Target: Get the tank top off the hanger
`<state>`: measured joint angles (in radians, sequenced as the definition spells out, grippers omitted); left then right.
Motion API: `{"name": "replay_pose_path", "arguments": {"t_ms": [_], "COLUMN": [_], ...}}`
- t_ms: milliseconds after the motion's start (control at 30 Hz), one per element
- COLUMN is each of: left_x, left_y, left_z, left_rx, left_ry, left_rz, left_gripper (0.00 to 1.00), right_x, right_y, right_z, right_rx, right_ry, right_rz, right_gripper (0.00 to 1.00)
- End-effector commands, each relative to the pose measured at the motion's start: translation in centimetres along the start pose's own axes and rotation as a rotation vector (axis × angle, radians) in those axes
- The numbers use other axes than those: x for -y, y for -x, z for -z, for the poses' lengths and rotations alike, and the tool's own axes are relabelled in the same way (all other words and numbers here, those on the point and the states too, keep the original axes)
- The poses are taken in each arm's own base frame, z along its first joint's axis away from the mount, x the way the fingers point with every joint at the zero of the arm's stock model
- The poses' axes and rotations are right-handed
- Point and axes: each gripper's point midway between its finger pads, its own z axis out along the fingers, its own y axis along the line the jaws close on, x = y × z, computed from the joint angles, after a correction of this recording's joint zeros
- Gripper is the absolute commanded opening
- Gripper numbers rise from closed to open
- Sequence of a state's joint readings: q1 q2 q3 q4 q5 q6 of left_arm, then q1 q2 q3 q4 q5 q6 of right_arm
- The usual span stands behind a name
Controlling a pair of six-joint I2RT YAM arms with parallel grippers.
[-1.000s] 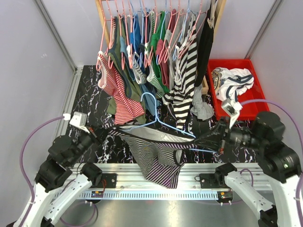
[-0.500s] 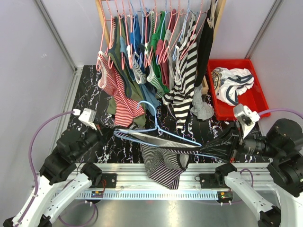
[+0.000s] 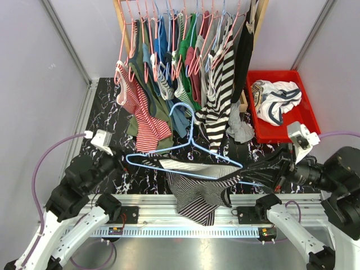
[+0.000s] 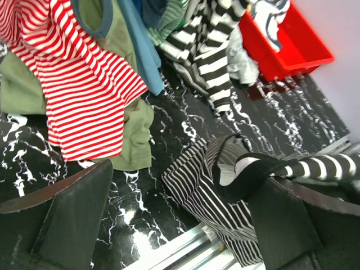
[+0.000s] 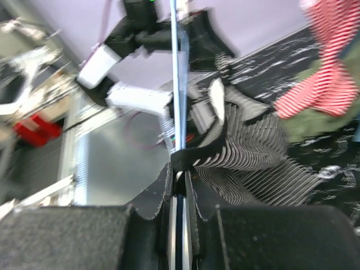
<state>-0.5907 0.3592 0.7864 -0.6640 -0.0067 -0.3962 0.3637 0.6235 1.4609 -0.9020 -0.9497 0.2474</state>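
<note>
A black-and-white striped tank top (image 3: pixel 197 194) hangs bunched from the right half of a light blue wire hanger (image 3: pixel 190 129), sagging over the table's front edge. My right gripper (image 3: pixel 260 175) is shut on the hanger's right end; in the right wrist view (image 5: pixel 183 171) the wire (image 5: pixel 179 84) runs between the fingers and a black strap (image 5: pixel 197 156) crosses it at their tips. My left gripper (image 3: pixel 119 159) is open beside the hanger's bare left end. In the left wrist view (image 4: pixel 185 180) the tank top (image 4: pixel 225 185) lies by the right finger (image 4: pixel 287 219), its strap touching it.
A rack of hung clothes (image 3: pixel 185 56) fills the back, with a red-striped top (image 3: pixel 146 121) drooping onto the black marble table (image 3: pixel 107 118). A red bin (image 3: pixel 254 107) with white garments stands at the right. An aluminium rail (image 3: pixel 185 216) runs along the front edge.
The tank top has come off the hanger's left side and out of my left gripper and bunched to the right. The hanger has shifted right and risen with my right gripper.
</note>
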Motion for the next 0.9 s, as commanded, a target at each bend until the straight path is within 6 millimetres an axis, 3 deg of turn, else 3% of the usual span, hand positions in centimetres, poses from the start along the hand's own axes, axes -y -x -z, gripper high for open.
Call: {"name": "replay_pose_path", "arguments": {"t_ms": [0, 100, 133, 200, 267, 300, 367, 400, 433, 500, 567, 633, 667, 700, 733, 800, 867], "left_x": [1.3, 2.0, 2.5, 3.3, 5.0, 6.2, 8.6, 10.0, 11.1, 12.9, 13.6, 12.1, 10.2, 8.8, 6.2, 3.0, 2.5], "left_y": [1.0, 0.6, 0.4, 0.8, 0.6, 1.9, 1.5, 2.7, 1.7, 2.4, 1.3, 2.6, 1.1, 1.4, 3.6, 4.0, 4.1], "left_z": [1.7, 2.7, 3.0, 3.8, 4.6, 5.6, 6.5, 7.4, 7.7, 8.6, 8.9, 8.4, 7.3, 7.0, 7.1, 7.4, 7.8], "left_rx": [0.054, 0.063, 0.059, 0.100, 0.112, 0.183, 0.178, 0.234, 0.178, 0.190, 0.119, 0.182, 0.109, 0.120, 0.214, 0.234, 0.239], "left_ry": [-0.076, -0.128, -0.161, -0.213, -0.319, -0.391, -0.544, -0.630, -0.716, -0.835, -0.902, -0.764, -0.632, -0.536, -0.358, -0.173, -0.149], "left_rz": [-0.010, -0.004, -0.003, 0.004, 0.007, 0.006, 0.044, 0.045, 0.087, 0.098, 0.120, 0.067, 0.079, 0.065, 0.047, 0.034, 0.001], "left_gripper": [0.99, 0.99, 0.99, 0.99, 0.99, 0.99, 0.99, 0.99, 0.99, 0.99, 0.99, 0.99, 0.99, 0.99, 0.99, 0.99, 0.99], "right_x": [1.5, 4.4, 6.1, 8.0, 9.1, 10.1, 10.6, 10.7, 10.3, 10.9, 10.2, 9.3, 8.4, 8.2, 7.3, 5.6, 5.4], "right_y": [4.2, 6.3, 6.9, 6.3, 4.8, 3.8, 1.9, 1.4, 0.9, -0.1, -0.8, -1.2, -1.0, -0.9, -1.1, -1.9, -2.9], "right_z": [1.3, 3.4, 4.6, 4.6, 3.5, 2.3, 0.4, -0.1, -0.7, -1.5, -2.3, -2.4, -2.4, -2.3, -2.3, -2.5, -2.9], "right_rx": [0.200, 0.362, 0.416, 0.401, 0.321, 0.265, 0.188, 0.177, 0.152, 0.124, 0.100, 0.070, 0.054, 0.046, 0.025, -0.043, -0.105], "right_ry": [-0.201, -0.424, -0.539, -0.608, -0.601, -0.586, -0.509, -0.485, -0.439, -0.412, -0.339, -0.289, -0.250, -0.251, -0.204, -0.108, -0.055], "right_rz": [0.079, 0.061, 0.051, 0.028, -0.017, -0.050, -0.089, -0.105, -0.112, -0.140, -0.138, -0.133, -0.107, -0.106, -0.105, -0.128, -0.186], "right_gripper": [0.00, 0.00, 0.00, 0.00, 0.00, 0.00, 0.00, 0.00, 0.00, 0.00, 0.00, 0.00, 0.00, 0.00, 0.00, 0.00, 0.00]}}
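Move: The hanger's left end hangs roughly 10 cm behind, 5 cm right of and 15 cm above the open left gripper. The tank top's body sags about 13 cm back from that gripper, 22 cm to its right and 5 cm lower; the red-striped top is some 14 cm ahead, 6 cm right and 10 cm below. From the right gripper, which already pinches hanger and strap, the hanger's left end is about 25 cm left, 3 cm ahead and nearly level. Draw the left gripper, wide open, about 9 cm back and up, swinging right and turning clockwise some 30 degrees, then curve it forward-left, still rising, nearer the hanger's left end. Meanwhile keep the right pinch on hanger and strap and sweep it about 10 cm forward, first right and up, then down; finally ease back a little as its clockwise turn partly unwinds. ##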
